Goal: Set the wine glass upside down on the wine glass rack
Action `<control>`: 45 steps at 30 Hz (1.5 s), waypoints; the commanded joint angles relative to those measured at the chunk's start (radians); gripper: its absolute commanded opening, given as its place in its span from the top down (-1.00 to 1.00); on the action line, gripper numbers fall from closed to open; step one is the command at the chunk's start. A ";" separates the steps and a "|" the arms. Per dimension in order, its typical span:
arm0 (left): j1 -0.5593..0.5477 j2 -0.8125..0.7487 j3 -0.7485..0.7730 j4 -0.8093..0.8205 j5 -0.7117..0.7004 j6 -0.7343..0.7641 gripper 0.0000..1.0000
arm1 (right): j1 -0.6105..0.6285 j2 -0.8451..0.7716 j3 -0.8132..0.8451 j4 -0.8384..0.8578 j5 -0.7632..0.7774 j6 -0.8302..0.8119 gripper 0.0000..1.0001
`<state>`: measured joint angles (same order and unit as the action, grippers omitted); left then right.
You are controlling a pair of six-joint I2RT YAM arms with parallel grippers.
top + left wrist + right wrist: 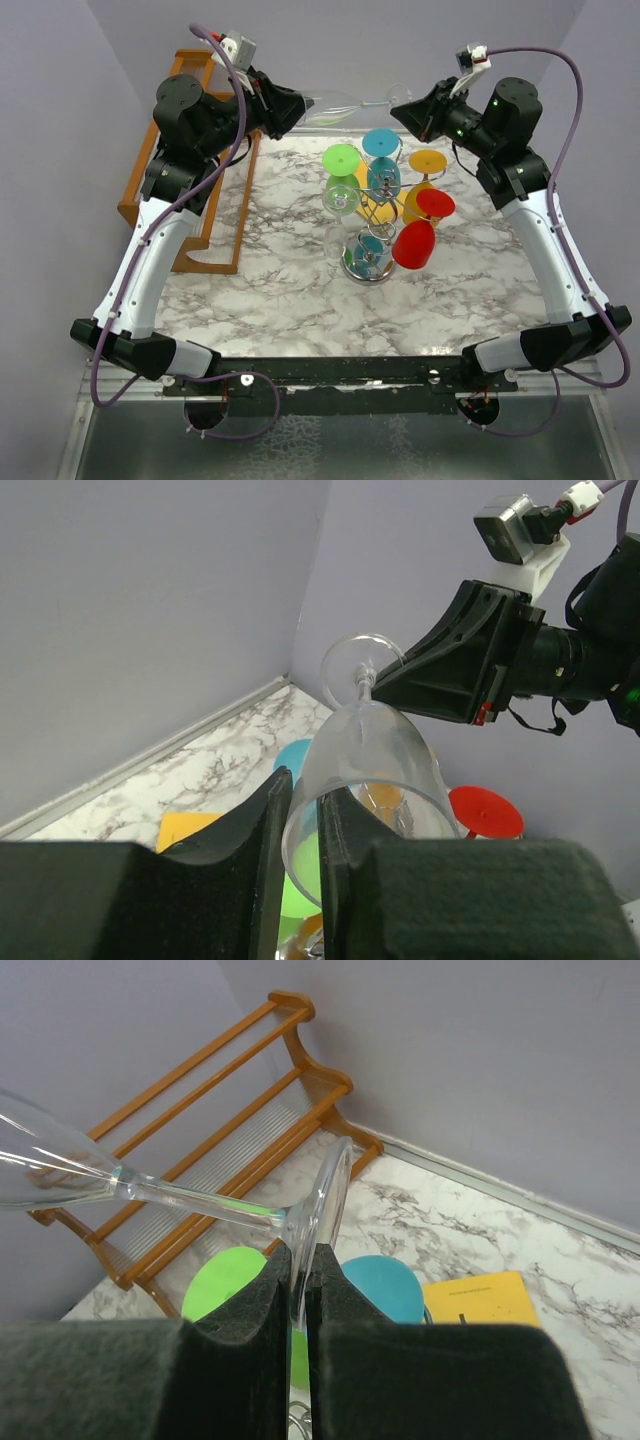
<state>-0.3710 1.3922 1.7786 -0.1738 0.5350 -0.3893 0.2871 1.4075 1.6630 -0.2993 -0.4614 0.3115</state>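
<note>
A clear wine glass (340, 103) hangs on its side above the table's far edge, held between both arms. My left gripper (300, 108) is shut on the bowl's rim; in the left wrist view one finger is inside the bowl (370, 750) and one outside, at the left gripper (305, 800). My right gripper (398, 108) is shut on the glass's round foot (325, 1200), the stem (190, 1198) running off to the left from the right gripper (297, 1260). The chrome wine glass rack (375, 212) stands mid-table below, with green (341, 160), blue (381, 143), orange (427, 161) and red (425, 225) glasses hung upside down on it.
An orange wooden slatted rack (190, 150) stands along the left wall, also the wooden rack (220, 1110) in the right wrist view. A yellow card (480, 1300) lies on the marble top behind the chrome rack. Walls close in the back and both sides.
</note>
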 commanded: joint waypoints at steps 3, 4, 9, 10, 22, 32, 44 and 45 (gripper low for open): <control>-0.005 -0.054 -0.033 0.017 0.035 0.010 0.43 | -0.002 -0.052 0.007 0.023 0.094 -0.077 0.97; -0.005 -0.058 -0.033 0.008 0.034 0.017 0.38 | -0.004 -0.054 0.011 0.022 0.102 -0.087 0.97; -0.005 -0.090 -0.037 -0.064 -0.005 0.099 0.11 | -0.008 -0.068 0.019 0.013 0.127 -0.162 0.97; -0.005 -0.099 -0.038 -0.083 -0.022 0.124 0.02 | -0.008 -0.070 0.022 0.009 0.128 -0.187 0.97; 0.007 -0.191 -0.049 -0.246 -0.346 0.366 -0.78 | -0.006 -0.102 0.111 -0.163 -0.008 -0.513 0.97; 0.025 -0.192 -0.046 -0.284 -0.467 0.419 -0.84 | 0.018 -0.153 0.147 -0.397 -0.256 -0.724 0.97; 0.049 -0.174 -0.087 -0.281 -0.529 0.449 -0.84 | 0.076 -0.257 0.046 -0.610 -0.401 -1.069 0.97; 0.055 -0.171 -0.089 -0.278 -0.525 0.448 -0.84 | 0.077 -0.263 0.050 -0.647 -0.405 -1.110 0.97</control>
<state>-0.3386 1.2118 1.7084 -0.4587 0.0376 0.0479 0.3569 1.2121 1.7252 -0.8150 -0.7803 -0.6033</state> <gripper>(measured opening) 0.919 0.053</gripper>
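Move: Behind and below the right hand, which still pinches the clear glass's foot, is the rack's empty near hook: about 21 cm back, 2 cm left and some 9 cm down. From that hand the blue foot lies 3 cm back and 3 left, the red foot 16 back and 8 right, the hung clear foot 16 back and 12 left. From the left hand, still on the rim, the hook is 20 cm back and 18 right. Opening wide, the left hand lets go of the rim and withdraws about 11 cm left, turning counter-clockwise. Still pinching the foot, the right hand eases some 3 cm right and up, then draws back about 13 cm over the rack towards the empty near hook, sinking again late; its wrist rolls and swings some 50 degrees, bringing the bowl back and down. ##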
